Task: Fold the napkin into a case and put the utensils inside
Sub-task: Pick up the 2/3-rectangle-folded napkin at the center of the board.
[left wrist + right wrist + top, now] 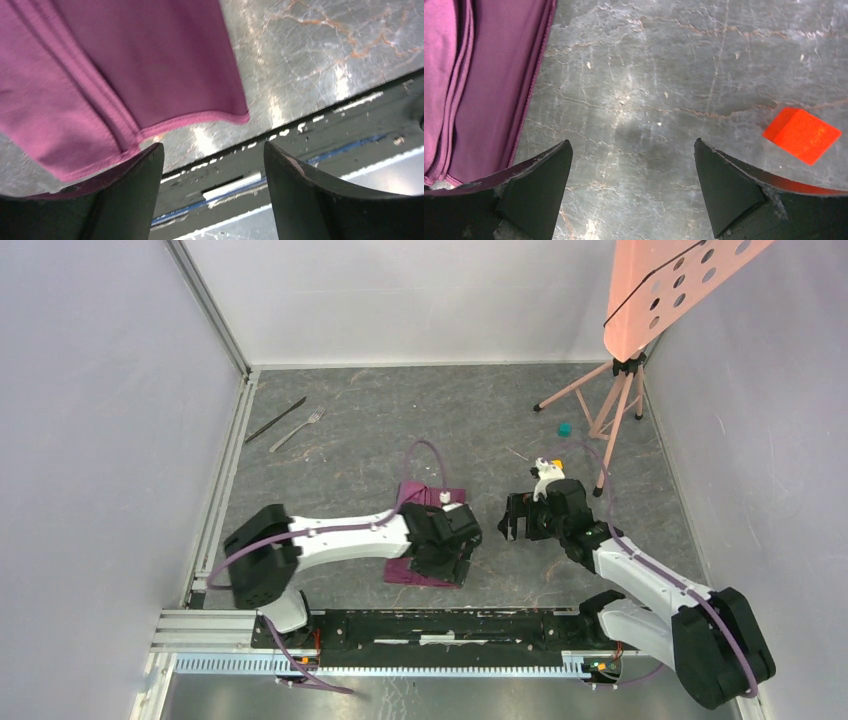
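The plum-purple napkin (416,492) lies folded into a layered pad in the middle of the table, its middle hidden under my left gripper (458,540). In the left wrist view the napkin (125,60) shows stacked hemmed layers, and the left gripper (213,147) hangs open just past its near corner with nothing between the fingers. My right gripper (514,518) stands open a little to the right of the cloth. In its wrist view the right gripper (632,142) is over bare table, with the napkin (484,75) beside its left finger. The silver fork (297,430) and dark knife (275,420) lie side by side at the far left.
An orange cube (801,135) sits just right of the right gripper. A teal cube (565,428) lies at the far right by a pink tripod (615,400) carrying a perforated board. The black base rail (430,625) runs along the near edge. White walls enclose the table.
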Action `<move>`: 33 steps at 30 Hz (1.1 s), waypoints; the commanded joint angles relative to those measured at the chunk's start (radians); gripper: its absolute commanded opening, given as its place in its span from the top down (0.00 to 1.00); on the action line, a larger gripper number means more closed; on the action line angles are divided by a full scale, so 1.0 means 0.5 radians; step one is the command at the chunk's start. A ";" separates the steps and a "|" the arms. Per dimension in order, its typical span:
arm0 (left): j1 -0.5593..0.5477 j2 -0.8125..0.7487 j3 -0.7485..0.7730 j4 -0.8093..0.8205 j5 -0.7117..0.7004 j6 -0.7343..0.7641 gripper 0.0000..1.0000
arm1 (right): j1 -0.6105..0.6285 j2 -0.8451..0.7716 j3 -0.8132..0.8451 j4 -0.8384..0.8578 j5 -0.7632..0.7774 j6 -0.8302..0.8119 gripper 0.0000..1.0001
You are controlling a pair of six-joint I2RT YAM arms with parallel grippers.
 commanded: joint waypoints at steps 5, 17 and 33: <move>-0.128 0.466 0.470 -0.251 -0.234 -0.153 0.28 | -0.080 -0.138 -0.178 0.072 -0.164 0.005 0.02; -0.183 0.740 0.673 -0.440 -0.348 -0.230 0.39 | -0.077 -0.136 -0.264 0.145 -0.324 -0.005 0.02; -0.213 0.727 0.579 -0.458 -0.505 -0.304 0.94 | -0.078 -0.064 -0.437 0.591 -0.683 0.124 0.02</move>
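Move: Below the left hand lies the napkin's near right corner, about 3 cm to the right and 5 cm down, level fore and aft. The napkin's middle is some 10 cm ahead and 3 cm left of that hand; the red cube, roughly 15 cm ahead and 21 cm right. From the right hand the corner lies about 12 cm back, 13 cm left and 4 cm lower. Sinking about 5 cm and easing some 3 cm to the right, the left hand comes down onto the napkin's near right corner, tilting nearly 20 degrees until its fingers point almost straight down. There the fingers close, pinching the right hem. The right hand, still wide open, drifts about 3 cm back, then 2 cm left, towards the napkin. ##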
